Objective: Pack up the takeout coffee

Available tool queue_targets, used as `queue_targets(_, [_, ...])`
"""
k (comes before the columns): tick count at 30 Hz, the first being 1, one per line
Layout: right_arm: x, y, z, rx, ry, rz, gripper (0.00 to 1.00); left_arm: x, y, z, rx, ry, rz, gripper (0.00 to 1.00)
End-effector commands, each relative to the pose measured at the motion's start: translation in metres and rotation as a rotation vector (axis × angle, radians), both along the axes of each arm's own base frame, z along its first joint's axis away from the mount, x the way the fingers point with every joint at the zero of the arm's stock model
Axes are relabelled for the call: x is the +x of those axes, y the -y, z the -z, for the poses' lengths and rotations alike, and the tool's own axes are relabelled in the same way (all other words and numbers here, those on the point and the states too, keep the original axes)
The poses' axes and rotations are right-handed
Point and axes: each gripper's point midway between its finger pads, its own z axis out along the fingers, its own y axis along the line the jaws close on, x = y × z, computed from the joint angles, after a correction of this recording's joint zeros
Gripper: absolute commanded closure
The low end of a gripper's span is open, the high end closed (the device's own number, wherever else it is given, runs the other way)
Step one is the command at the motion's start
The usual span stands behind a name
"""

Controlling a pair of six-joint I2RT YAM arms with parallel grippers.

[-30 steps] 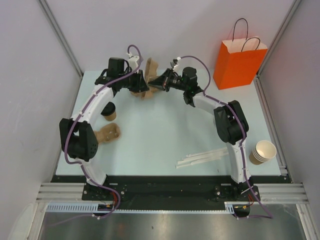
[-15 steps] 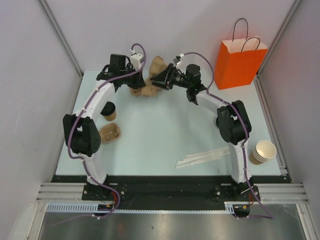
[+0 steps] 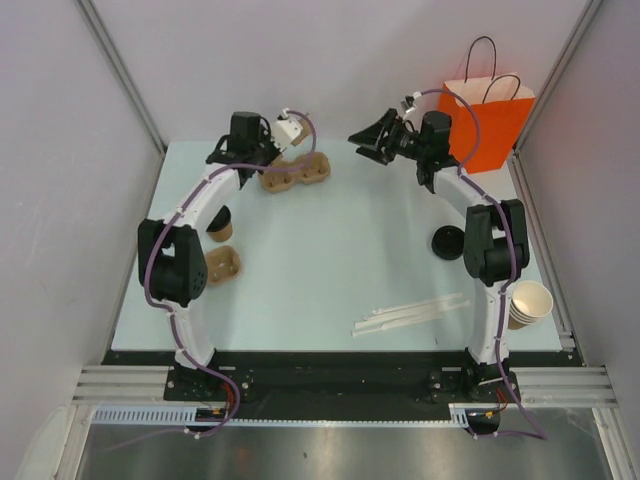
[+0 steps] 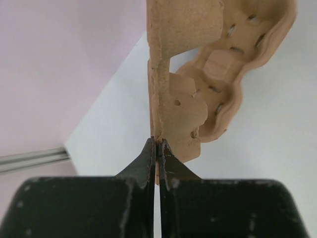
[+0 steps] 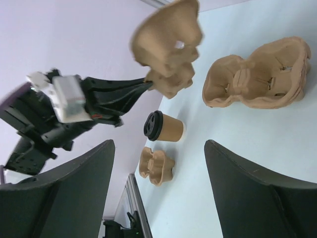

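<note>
The takeout coffee, a tan cup with a black lid, stands at the table's left, partly under my left arm; the right wrist view also shows the takeout coffee. My left gripper is shut on the edge of a brown pulp cup carrier, which hangs off the table. From the right wrist view that held carrier dangles at my left gripper. My right gripper is open and empty, in the air near the orange bag at the back right.
A second carrier lies on the table at the back, and a third carrier sits near the coffee. A loose black lid, a stack of lidless cups and wooden stirrers lie on the right side.
My right gripper opened, let go of the carriers and drew back right toward the bag. My left gripper shut on one carrier's edge. The loose lid is now uncovered.
</note>
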Motion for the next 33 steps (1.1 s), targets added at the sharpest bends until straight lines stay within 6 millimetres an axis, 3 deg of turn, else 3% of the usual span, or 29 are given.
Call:
queue_targets(1, [-0.018,0.006,-0.042,-0.009,0.115,-0.032,0.21,0.018,-0.003,-0.019,0.308,0.221,0.045,1.0])
queue_targets(15, [-0.011,0.029,-0.049,0.017,0.112,0.005,0.21,0.031,0.011,0.027,0.574,0.264,0.133,1.0])
queue_targets(31, [-0.008,0.037,-0.052,0.041,0.102,0.014,0.23,0.032,0.017,0.059,0.591,0.201,0.148,1.0])
queue_targets(33, [-0.008,0.037,-0.052,0.047,0.099,0.012,0.22,0.032,0.015,0.063,0.596,0.192,0.142,0.96])
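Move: The left gripper already holds one cup tray by its edge, steeply tilted; the tray lying at the back of the table is about 4 cm ahead of this hand, 6 cm to its right and some 15 cm below. The lidded cup stands roughly 14 cm back and 14 cm left of the hand, and the other tray some 26 cm back and 18 cm left. From the open right gripper, the lying tray is about 6 cm ahead, 17 cm left and 20 cm down. Bring the left gripper down about 7 cm and a little forward, rolling it some 30 degrees so its left side rises and the held tray swings over from steep towards flat above the lying tray. Finish with a straight descent onto the lying tray, fingers kept shut on the edge. Meanwhile draw the open right gripper about 3 cm to the right, clear of the trays. ##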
